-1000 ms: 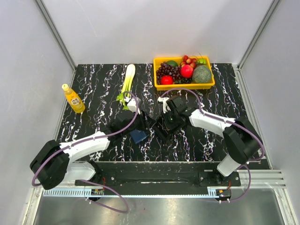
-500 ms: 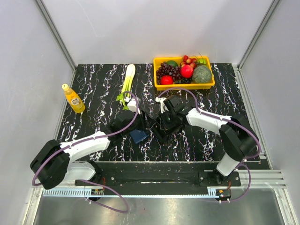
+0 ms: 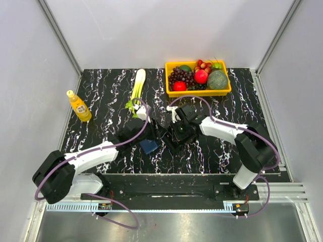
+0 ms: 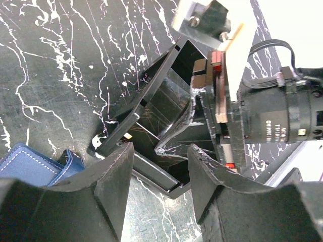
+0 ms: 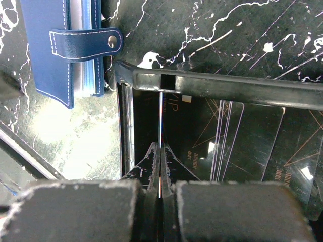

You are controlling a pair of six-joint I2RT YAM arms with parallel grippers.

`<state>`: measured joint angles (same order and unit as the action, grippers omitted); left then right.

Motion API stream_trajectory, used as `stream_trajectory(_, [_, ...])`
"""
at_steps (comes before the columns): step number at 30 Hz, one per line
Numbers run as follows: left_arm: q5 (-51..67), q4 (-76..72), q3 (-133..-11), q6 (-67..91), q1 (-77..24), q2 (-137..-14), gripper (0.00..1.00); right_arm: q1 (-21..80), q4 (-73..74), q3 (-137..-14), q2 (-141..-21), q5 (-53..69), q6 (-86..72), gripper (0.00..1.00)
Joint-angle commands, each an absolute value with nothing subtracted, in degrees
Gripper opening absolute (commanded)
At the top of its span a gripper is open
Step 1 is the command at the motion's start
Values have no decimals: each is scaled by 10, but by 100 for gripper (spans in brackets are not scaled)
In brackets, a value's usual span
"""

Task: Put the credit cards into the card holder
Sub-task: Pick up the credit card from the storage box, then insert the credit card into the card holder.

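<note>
My right gripper (image 5: 160, 151) is shut on a thin credit card (image 5: 160, 113), seen edge-on and standing upright inside the black open tray (image 5: 227, 85). More dark cards (image 5: 242, 136) lie flat in that tray. The navy card holder (image 5: 45, 40) lies just left of the tray, its strap hanging loose and paler leaves showing. In the left wrist view my left gripper (image 4: 160, 166) stands open at the tray's near corner (image 4: 151, 169), with the card holder (image 4: 30, 164) beside its left finger. From above, the right gripper (image 3: 180, 132) sits over the tray (image 3: 174, 140) and the card holder (image 3: 149, 146) is under the left gripper (image 3: 153, 133).
A yellow basket (image 3: 198, 93) of fruit stands at the back right. An orange juice bottle (image 3: 79, 106) stands at the far left. A green stalk vegetable (image 3: 137, 85) lies behind the left gripper.
My right gripper has shifted slightly left over the tray. The left arm has not moved.
</note>
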<state>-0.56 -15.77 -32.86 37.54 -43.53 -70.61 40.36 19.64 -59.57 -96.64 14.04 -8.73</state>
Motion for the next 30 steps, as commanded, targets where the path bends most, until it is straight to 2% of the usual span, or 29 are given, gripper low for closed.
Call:
stream_trajectory(1, [-42,-129,-330,381,-428,-675,56,410,187,-601,-914,112,-93,0])
stream_trajectory(2, [-54,-109,-331,381,-427,-665,70,410,187,-601,-904,104,-96,0])
stream_trajectory(3, [-71,-86,-332,381,-426,-656,76,410,188,-600,-894,94,-97,0])
stream_trajectory(5, [-91,-55,-329,374,-426,-636,80,410,190,-600,-873,89,-98,0])
stream_trajectory(7, [-117,-19,-330,373,-424,-614,98,410,189,-599,-857,82,-104,0])
stream_trajectory(15, [-154,190,-386,392,-414,-608,99,410,186,-585,-817,73,-129,0])
stream_trajectory(21, [-221,311,-417,433,-447,-621,99,408,164,-567,-767,87,-169,0])
stream_trajectory(26, [-259,364,-406,481,-456,-600,99,413,121,-555,-796,174,-215,0])
stream_trajectory(30, [-290,381,-403,492,-454,-560,99,437,113,-556,-833,157,-220,0])
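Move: The left hand hovers half open; the blue card holder lies about 7 cm to its left, 2 cm back and 12 cm below. The storage box is roughly 7 cm to its right, 3 cm ahead and 11 cm below, and the pinched credit card some 5 cm right, level with it and 8 cm down. From the right hand, already shut on that card, the holder lies about 11 cm left, 1 cm back and 4 cm lower; the box's middle is 4 cm right, 2 cm ahead, 3 cm lower. Straight up, about 10 cm, goes the right hand, still pinching the credit card, drawing it out of the storage box, then edging left towards the holder at the end. Meanwhile the left hand swings left some 13 cm, first level, then also back and down about 5 cm each, spreading its fingers fully and tipping them down beside the card holder. ##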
